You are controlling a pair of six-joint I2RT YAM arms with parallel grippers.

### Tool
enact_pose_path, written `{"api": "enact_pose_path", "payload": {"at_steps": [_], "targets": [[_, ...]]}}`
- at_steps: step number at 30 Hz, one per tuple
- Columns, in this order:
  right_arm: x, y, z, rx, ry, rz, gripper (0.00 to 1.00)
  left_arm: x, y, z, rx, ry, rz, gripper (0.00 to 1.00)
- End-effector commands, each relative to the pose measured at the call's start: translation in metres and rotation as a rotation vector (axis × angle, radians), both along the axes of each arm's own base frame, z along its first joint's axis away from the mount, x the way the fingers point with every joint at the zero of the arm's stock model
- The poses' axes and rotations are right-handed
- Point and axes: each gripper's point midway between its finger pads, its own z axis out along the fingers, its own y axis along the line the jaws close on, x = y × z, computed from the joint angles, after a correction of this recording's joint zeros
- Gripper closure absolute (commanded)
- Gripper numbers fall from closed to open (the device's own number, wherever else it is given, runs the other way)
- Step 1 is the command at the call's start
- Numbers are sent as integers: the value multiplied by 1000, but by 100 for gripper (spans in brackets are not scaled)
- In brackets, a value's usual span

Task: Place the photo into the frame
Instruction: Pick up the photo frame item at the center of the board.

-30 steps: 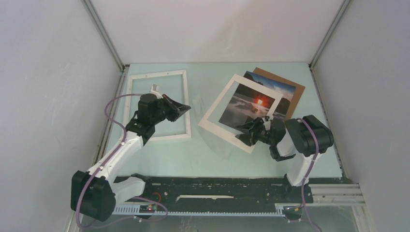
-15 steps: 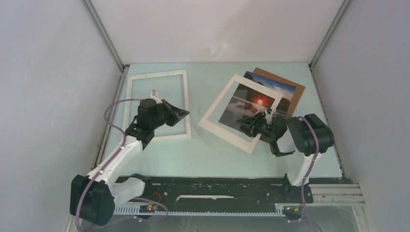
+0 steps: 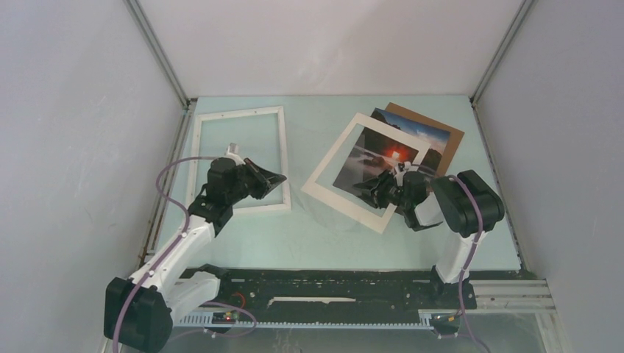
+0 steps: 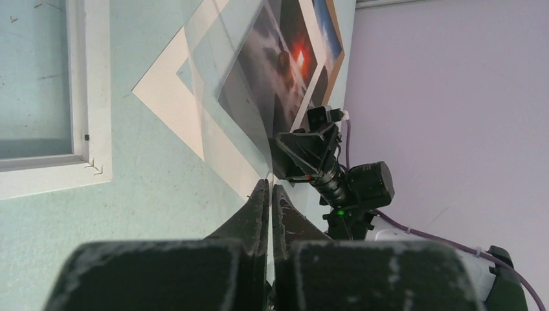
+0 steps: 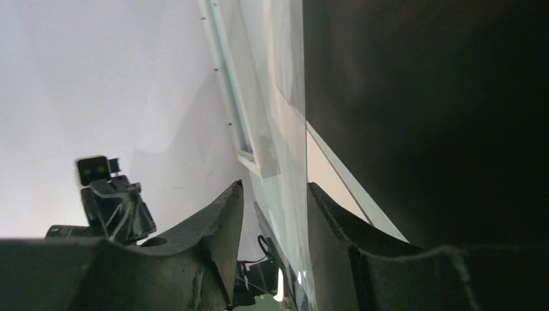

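The white frame (image 3: 282,151) lies flat at the back left, also seen in the left wrist view (image 4: 90,97). The photo (image 3: 379,162), a dark landscape with a red glow under a separate white mat, lies right of centre. A clear pane (image 3: 324,204) spans the gap between my two grippers. My left gripper (image 3: 283,176) sits over the frame's near right corner, and its fingers (image 4: 259,194) are shut on the pane's edge (image 4: 233,84). My right gripper (image 3: 368,193) is at the photo's near edge. Its jaws (image 5: 273,188) stand apart around the pane (image 5: 288,97), which rests against one finger.
A brown backing board (image 3: 450,140) lies under the photo's far right corner, with a blue-sky print edge (image 3: 419,131) showing on it. Enclosure walls stand close on the left, right and back. The black base rail (image 3: 331,283) runs along the near edge.
My left gripper has drawn slightly nearer with the pane. My right gripper has moved farther back onto the photo's near edge, and its jaws have narrowed around the pane.
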Motion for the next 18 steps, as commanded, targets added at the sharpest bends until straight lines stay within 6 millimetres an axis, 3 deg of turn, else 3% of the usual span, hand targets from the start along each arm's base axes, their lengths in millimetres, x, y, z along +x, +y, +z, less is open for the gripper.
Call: {"api": "enact_pose_path", "payload": {"at_steps": [1, 6, 10, 13, 18], "targets": [[-1, 12, -10, -84, -17, 34, 56, -4, 4, -4, 14, -24, -2, 100], [11, 6, -2, -136, -79, 20, 78, -8, 8, -8, 35, -31, 7, 100], [25, 1, 19, -233, -186, 34, 99, -14, 21, -29, 125, -15, 37, 98], [32, 4, 39, -309, -285, 98, 100, -21, 42, -56, 243, 37, 92, 76], [42, 30, 67, -346, -473, 229, 100, -32, 69, -80, 376, 80, 156, 43]]}}
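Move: The clear sheet's right edge is already between the right hand's half-open fingers, about 0 cm off. The cream mat's middle lies roughly 8 cm ahead, 2 cm to the right and 5 cm below that hand; the sunset photo's is level with the mat's, about 8 cm to the hand's right. From the left hand, which still grips the sheet's far side, that edge is some 21 cm right, 3 ahead and 12 lower. The right fingers pinch shut on the clear sheet's right edge while dipping about 2 cm, then carry it up some 7 cm and forward over the mat and photo, the hand's left side rolling down and its fingers tipping upward. The left hand eases down, then opens about halfway to let go of its side, dropping faster and drawing left and back, with its left side rolling up. ##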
